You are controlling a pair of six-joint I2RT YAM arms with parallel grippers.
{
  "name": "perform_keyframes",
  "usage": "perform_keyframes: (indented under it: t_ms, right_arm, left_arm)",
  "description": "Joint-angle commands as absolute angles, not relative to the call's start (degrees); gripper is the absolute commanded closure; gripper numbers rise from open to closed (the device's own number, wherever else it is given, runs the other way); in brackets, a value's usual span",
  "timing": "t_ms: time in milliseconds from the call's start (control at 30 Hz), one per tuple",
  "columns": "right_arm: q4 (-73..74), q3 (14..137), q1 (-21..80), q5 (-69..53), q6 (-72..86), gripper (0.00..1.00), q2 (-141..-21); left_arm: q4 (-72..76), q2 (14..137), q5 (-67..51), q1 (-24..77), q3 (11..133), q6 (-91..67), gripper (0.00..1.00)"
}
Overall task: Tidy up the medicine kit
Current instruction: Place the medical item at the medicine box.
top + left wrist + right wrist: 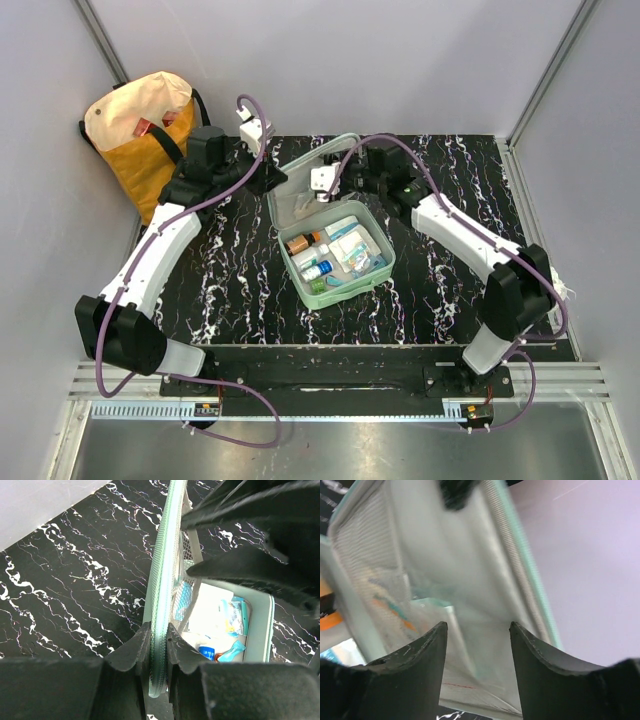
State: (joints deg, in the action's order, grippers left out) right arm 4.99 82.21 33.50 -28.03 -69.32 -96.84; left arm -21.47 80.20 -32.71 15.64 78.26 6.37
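Note:
The mint-green medicine kit (386, 266) lies open mid-table, with its lid (296, 190) standing up at the back left. My left gripper (159, 635) is shut on the lid's zip rim (165, 555) and holds it upright. My right gripper (478, 630) is open with nothing between its fingers, close in front of the lid's pale lining (460, 555) and mesh pocket (367, 555). In the top view this right gripper (345, 183) hovers over the back of the case. Inside the base lie a brown bottle (300, 241), a blue-labelled bottle (318, 269) and white packets (355, 245).
A yellow-and-cream tote bag (140, 130) leans in the back left corner, beside the left arm. The black marbled tabletop (440, 300) is ringed by pale walls. The right arm's black fingers (240, 565) cross the upper right of the left wrist view.

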Motion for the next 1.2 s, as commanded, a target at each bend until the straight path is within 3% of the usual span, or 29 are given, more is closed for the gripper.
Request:
perform_keyframes:
  t_ms: [0,33,67,133,233,567,933,1167]
  right_arm:
    - [-10.17,81.48,33.57,-27.77,-63.55,0.43,-91.15]
    - [-12.28,80.52,33.49,-27.77,-62.07,0.45,-90.88]
    - [-13.17,79.99,33.40,-27.60,-61.53,0.54,-90.62]
    - [-12.40,79.98,33.49,-27.77,-60.82,0.85,-90.97]
    - [-11.34,79.81,33.49,-27.33,-59.15,1.00,-92.19]
    - [-12.05,71.19,33.49,-31.19,-56.95,1.00,-86.75]
    - [-8.27,79.00,32.70,-30.85,-59.33,1.00,-95.97]
    - [3.69,79.12,32.69,-31.73,-60.64,1.00,-97.12]
  left_arm:
    - [-21.27,77.96,-33.58,15.56,78.66,6.06,0.90]
    - [-21.18,77.96,-33.57,15.56,78.58,5.98,0.90]
    - [-21.18,77.96,-33.75,15.56,78.57,5.98,0.90]
    - [-21.27,77.96,-33.58,15.56,78.49,5.98,0.90]
    - [-21.27,77.87,-33.57,15.56,78.49,5.89,0.90]
    - [-21.27,78.05,-33.48,15.56,78.57,6.15,0.90]
    - [-20.74,77.26,-35.15,15.56,77.96,6.68,0.90]
    - [-20.39,77.08,-34.54,15.56,77.70,6.86,0.90]
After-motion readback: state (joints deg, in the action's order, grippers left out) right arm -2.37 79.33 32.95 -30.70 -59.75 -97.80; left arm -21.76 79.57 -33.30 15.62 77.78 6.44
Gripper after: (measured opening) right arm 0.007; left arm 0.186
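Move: The clear packet in the lid's mesh pocket lies about 5 cm back, 3 cm to the left and 6 cm below the right hand. The lid edge is roughly 7 cm to that hand's left and 4 cm back, at nearly its height; the orange-capped bottle is some 14 cm back, 4 cm left and 15 cm down. From the left hand, which grips that edge, the packet is about 5 cm right, 2 cm back and 7 cm down. The left fingers still pinch the lid's edge and hold it in place. The open right fingers, empty beside the lid's inner face, rise about 7 cm while shutting and tipping up some 10 degrees, then come down about 8 cm as a closed tip, drawing back 2 cm and pushing forward again on the way, to end close beside the packet in the pocket. ##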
